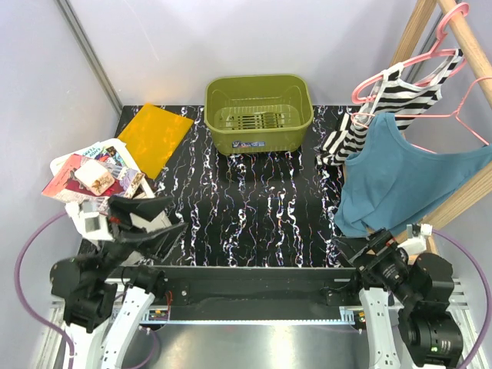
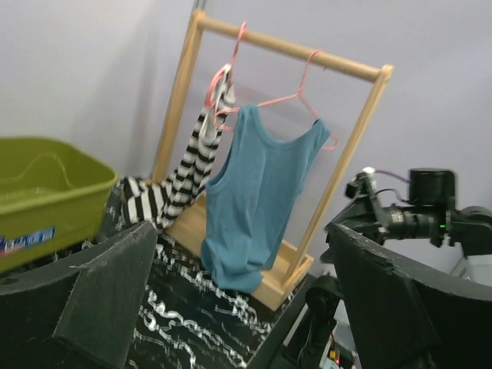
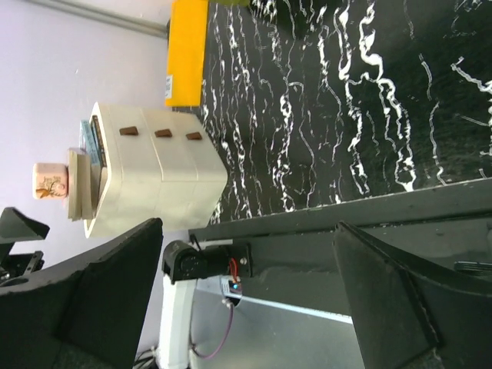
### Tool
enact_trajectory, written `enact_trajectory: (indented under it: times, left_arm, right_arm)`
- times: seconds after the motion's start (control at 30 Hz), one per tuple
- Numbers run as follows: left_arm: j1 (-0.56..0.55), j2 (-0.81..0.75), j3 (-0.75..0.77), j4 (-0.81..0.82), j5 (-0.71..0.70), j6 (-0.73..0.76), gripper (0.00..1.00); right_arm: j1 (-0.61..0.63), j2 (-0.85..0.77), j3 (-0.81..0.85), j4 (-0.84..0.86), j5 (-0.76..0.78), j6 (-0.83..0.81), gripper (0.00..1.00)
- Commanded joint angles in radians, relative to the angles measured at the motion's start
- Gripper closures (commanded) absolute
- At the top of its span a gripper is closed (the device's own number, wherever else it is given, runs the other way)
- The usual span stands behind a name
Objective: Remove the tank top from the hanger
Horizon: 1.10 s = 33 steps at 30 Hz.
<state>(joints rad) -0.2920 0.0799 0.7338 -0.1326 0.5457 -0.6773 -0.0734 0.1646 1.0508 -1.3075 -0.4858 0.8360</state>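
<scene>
The blue tank top (image 1: pixel 400 173) hangs on a pink wire hanger (image 1: pixel 467 123) from the wooden rack (image 1: pixel 461 38) at the right; its hem reaches the rack's base. It also shows in the left wrist view (image 2: pixel 257 192), on the hanger (image 2: pixel 304 96). My left gripper (image 1: pixel 175 214) is open and empty at the near left, pointing across the table toward the rack (image 2: pixel 246 304). My right gripper (image 1: pixel 360 252) is open and empty near the table's front edge, just below the tank top's hem (image 3: pixel 250 300).
A black-and-white striped garment (image 1: pixel 384 100) hangs on a second pink hanger beside the tank top and trails onto the table. A green basket (image 1: pixel 258 111) stands at the back centre. A yellow sheet (image 1: pixel 154 137) and a small white drawer unit with boxes (image 1: pixel 92 173) sit at the left.
</scene>
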Motion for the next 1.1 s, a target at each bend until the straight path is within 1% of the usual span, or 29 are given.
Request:
enact_trajectory:
  times: [0.0,0.07,0.13,0.17,0.23,0.27,0.3,0.37,0.43,0.47,0.5,0.53,0.57,0.6,0.67,0.7,0.73,0.77,0.8,0.83,0.87,0.9,0.93,1.0,1.07]
  left_arm:
    - [-0.004,0.105,0.059,-0.108,0.010,0.065,0.01]
    - [-0.004,0.118,0.088,-0.117,0.013,0.113,0.01]
    - [-0.004,0.150,0.122,-0.165,0.005,0.194,0.01]
    - [-0.003,0.168,0.160,-0.186,-0.021,0.228,0.01]
    - [-0.004,0.226,0.197,-0.272,-0.073,0.231,0.01]
    - [-0.003,0.247,0.234,-0.303,-0.131,0.204,0.01]
    - [-0.004,0.270,0.251,-0.358,-0.159,0.181,0.01]
    - [-0.004,0.345,0.304,-0.410,-0.216,0.119,0.01]
    - [-0.004,0.397,0.346,-0.482,-0.227,0.091,0.01]
    - [-0.004,0.443,0.395,-0.510,-0.257,0.056,0.01]
    - [-0.003,0.461,0.424,-0.571,-0.276,0.039,0.01]
    - [-0.004,0.478,0.452,-0.600,-0.286,0.027,0.01]
    - [-0.003,0.513,0.513,-0.626,-0.288,0.015,0.01]
    - [-0.004,0.526,0.541,-0.660,-0.273,0.021,0.01]
    - [-0.004,0.546,0.599,-0.665,-0.200,0.054,0.01]
    - [-0.004,0.557,0.613,-0.664,-0.199,0.048,0.01]
    - [-0.004,0.560,0.619,-0.662,-0.205,0.035,0.01]
    - [-0.004,0.560,0.624,-0.659,-0.217,0.013,0.01]
    - [-0.003,0.567,0.624,-0.642,-0.219,0.009,0.01]
    - [-0.004,0.570,0.622,-0.630,-0.217,0.005,0.01]
    - [-0.003,0.577,0.619,-0.616,-0.198,0.001,0.01]
    - [-0.003,0.583,0.619,-0.598,-0.188,-0.001,0.01]
    - [-0.003,0.606,0.625,-0.592,-0.167,-0.004,0.01]
    - [-0.004,0.632,0.639,-0.590,-0.136,0.008,0.01]
    - [-0.004,0.672,0.656,-0.590,-0.084,0.045,0.01]
  right_arm:
    - [0.004,0.012,0.058,-0.078,0.076,-0.025,0.00]
    - [0.004,0.026,0.087,-0.082,0.059,-0.047,0.00]
    - [0.004,0.056,0.126,-0.084,0.058,-0.072,0.00]
    - [0.004,0.067,0.138,-0.088,0.067,-0.075,0.00]
    - [0.007,0.107,0.184,-0.105,0.114,-0.058,0.00]
    - [0.006,0.121,0.202,-0.114,0.124,-0.057,0.00]
    - [0.009,0.148,0.222,-0.114,0.131,-0.057,0.00]
    - [0.018,0.174,0.282,-0.104,0.154,-0.055,0.00]
    - [0.023,0.216,0.348,-0.099,0.189,-0.058,0.00]
    - [0.027,0.231,0.373,-0.104,0.202,-0.063,0.00]
    - [0.027,0.268,0.399,-0.104,0.213,-0.075,0.00]
    - [0.027,0.289,0.458,-0.102,0.229,-0.107,0.00]
    - [0.029,0.312,0.494,-0.101,0.239,-0.132,0.00]
    - [0.029,0.361,0.532,-0.101,0.251,-0.158,0.00]
    - [0.027,0.416,0.658,-0.117,0.306,-0.257,0.00]
    - [0.027,0.481,0.707,-0.131,0.331,-0.291,0.00]
    - [0.027,0.513,0.806,-0.144,0.379,-0.354,0.00]
    - [0.027,0.545,0.857,-0.166,0.398,-0.383,0.00]
    - [0.027,0.612,0.906,-0.177,0.411,-0.409,0.00]
    - [0.029,0.647,1.001,-0.188,0.433,-0.455,0.00]
    - [0.027,0.683,1.050,-0.215,0.443,-0.469,0.00]
    - [0.027,0.761,1.102,-0.235,0.453,-0.480,0.00]
    - [0.027,0.798,1.200,-0.269,0.464,-0.494,0.00]
    - [0.027,0.901,1.335,-0.300,0.469,-0.502,0.00]
    - [0.027,0.972,1.393,-0.319,0.481,-0.495,0.00]
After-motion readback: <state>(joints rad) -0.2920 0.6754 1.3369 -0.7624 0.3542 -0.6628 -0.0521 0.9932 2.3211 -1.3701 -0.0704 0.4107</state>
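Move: The blue tank top hangs with its middle about 18 cm ahead of the right hand, 14 cm to its right and some 5 cm higher. Its pink hanger is around 19 cm ahead of the hand, 14 cm right and 20 cm up, and the striped top hangs beyond, roughly 33 cm ahead of the hand, 10 cm right and 5 cm up. From the left hand, the tank top is about 16 cm ahead, 58 cm right and 9 cm lower. The empty right hand climbs some 27 cm, slowly and then fast, swinging right and then also forward past the blue tank top's mid-height towards its pink hanger, while its open fingers roll left side down and come up from pointing down and left to point straight ahead and level. Meanwhile the left hand, also open and empty, reaches about 9 cm forward on the tank top's side of the magazines and tips down some 35 degrees, so that its fingers point forward and right, about level, and there it nearly stops. ##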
